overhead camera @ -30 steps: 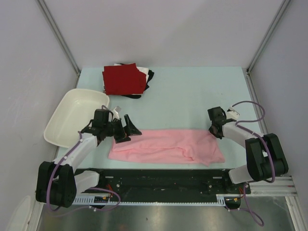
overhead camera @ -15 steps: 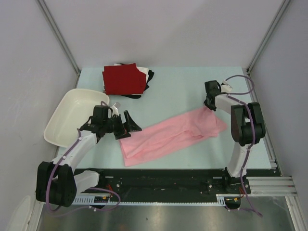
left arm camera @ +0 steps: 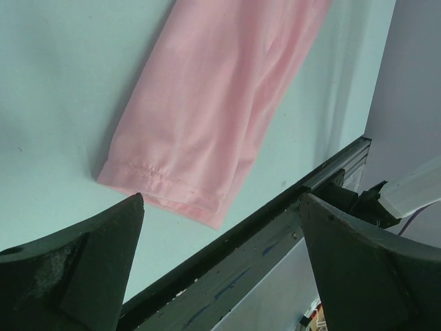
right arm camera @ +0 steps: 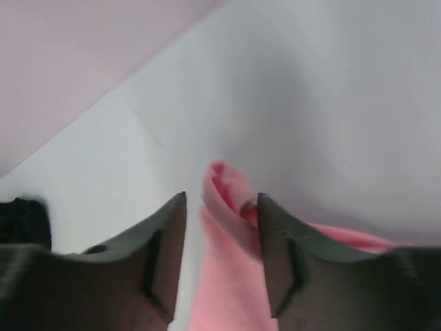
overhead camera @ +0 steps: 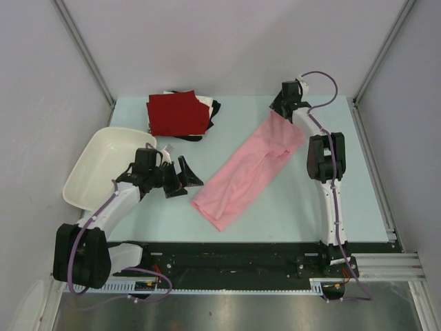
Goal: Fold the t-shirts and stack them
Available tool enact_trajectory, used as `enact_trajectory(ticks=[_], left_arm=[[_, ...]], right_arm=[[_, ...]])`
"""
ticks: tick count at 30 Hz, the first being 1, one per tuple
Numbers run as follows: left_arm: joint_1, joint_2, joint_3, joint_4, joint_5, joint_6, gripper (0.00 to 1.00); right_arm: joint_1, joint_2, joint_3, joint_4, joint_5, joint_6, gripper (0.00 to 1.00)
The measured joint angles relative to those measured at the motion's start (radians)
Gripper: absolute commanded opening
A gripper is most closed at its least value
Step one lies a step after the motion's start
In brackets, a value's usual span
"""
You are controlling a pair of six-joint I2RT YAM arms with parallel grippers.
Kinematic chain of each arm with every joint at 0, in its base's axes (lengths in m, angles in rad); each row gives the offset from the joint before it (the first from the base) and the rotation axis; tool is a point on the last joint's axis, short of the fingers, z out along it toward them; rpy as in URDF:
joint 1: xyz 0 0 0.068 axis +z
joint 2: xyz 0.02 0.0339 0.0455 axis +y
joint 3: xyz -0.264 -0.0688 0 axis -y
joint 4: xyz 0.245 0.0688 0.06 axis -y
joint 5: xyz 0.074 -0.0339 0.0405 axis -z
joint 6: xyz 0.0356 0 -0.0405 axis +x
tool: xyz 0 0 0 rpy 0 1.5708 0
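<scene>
A light pink t-shirt (overhead camera: pixel 248 169) lies folded into a long strip, running diagonally from near the table's middle front to the far right. My right gripper (overhead camera: pixel 280 113) is at the strip's far end. Its jaws stand apart in the right wrist view, right gripper (right arm camera: pixel 220 196), with a rolled pink fold (right arm camera: pixel 231 207) between them that leans on one finger and leaves a gap at the other. My left gripper (overhead camera: pixel 186 181) hovers wide open just left of the strip's near end (left arm camera: pixel 213 103), holding nothing. A dark red t-shirt (overhead camera: pixel 177 114) tops a folded stack with white (overhead camera: pixel 204 102) and black (overhead camera: pixel 215 108) edges showing.
A white plastic tub (overhead camera: pixel 103 165) sits at the table's left edge beside my left arm. A black rail (left arm camera: pixel 275 221) runs along the table's near edge. Grey walls close in the table on three sides.
My right gripper has dragged the pink shirt's right end from the near right to the far side, swinging the strip diagonal, and its jaws have parted. The left arm has barely moved.
</scene>
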Motion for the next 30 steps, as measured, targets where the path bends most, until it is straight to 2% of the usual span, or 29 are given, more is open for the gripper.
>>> enact_trajectory(ticks=[1,2,3,8,11,13,18,21,24,30], left_arm=[[0.0,0.0,0.003,0.0,-0.001,0.0,1.0],[0.0,0.0,0.005,0.0,-0.002,0.0,1.0],[0.0,0.0,0.007,-0.001,-0.003,0.001,1.0],[0.0,-0.007,0.024,-0.014,-0.011,0.005,1.0],[0.0,-0.037,0.024,-0.031,-0.015,0.01,1.0],[0.0,-0.074,0.023,-0.042,-0.024,0.013,1.0],[0.0,-0.145,0.006,-0.037,-0.052,0.019,1.0],[0.0,-0.159,-0.026,-0.029,-0.072,0.018,1.0],[0.0,-0.16,-0.05,-0.031,-0.105,0.015,1.0],[0.016,-0.182,-0.076,-0.027,-0.142,-0.002,1.0]], right_arm=[[0.009,0.015,0.039,0.014,-0.011,-0.02,0.73],[0.014,0.021,0.06,0.024,-0.014,-0.023,0.91],[0.017,0.027,0.084,0.035,-0.023,-0.031,0.99],[0.029,0.004,0.094,0.119,-0.018,-0.085,1.0],[0.021,-0.118,-0.069,0.159,0.007,-0.12,1.0],[0.014,-0.249,-0.22,0.175,0.016,-0.14,1.0],[0.017,-0.726,-0.621,0.192,0.01,-0.124,1.0],[0.055,-0.965,-0.763,0.174,-0.052,-0.087,1.0],[0.175,-1.123,-0.896,0.149,-0.073,-0.045,1.0],[0.559,-1.275,-1.271,0.078,-0.04,0.14,0.98]])
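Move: From the right hand, its fingers already parting on the t-shirt's far corner, the shirt's near end lies roughly 48 cm back, 31 cm to the left and 7 cm lower. The shirt's far right corner is about 8 cm back and 13 cm to the right. For the left hand that near end is some 8 cm back, 5 cm to the right and 11 cm down; the folded stack stands about 38 cm ahead and 13 cm left of the left hand. Opening wide, the right fingers come free of the far corner with a short lift forward and left; then the hand swings back nearly 40 cm towards the shirt's near end, arching some 23 cm up before dipping again and veering left, turning counter-clockwise. The open left hand bobs up about 3 cm and back down while easing a little left, away from the shirt. ##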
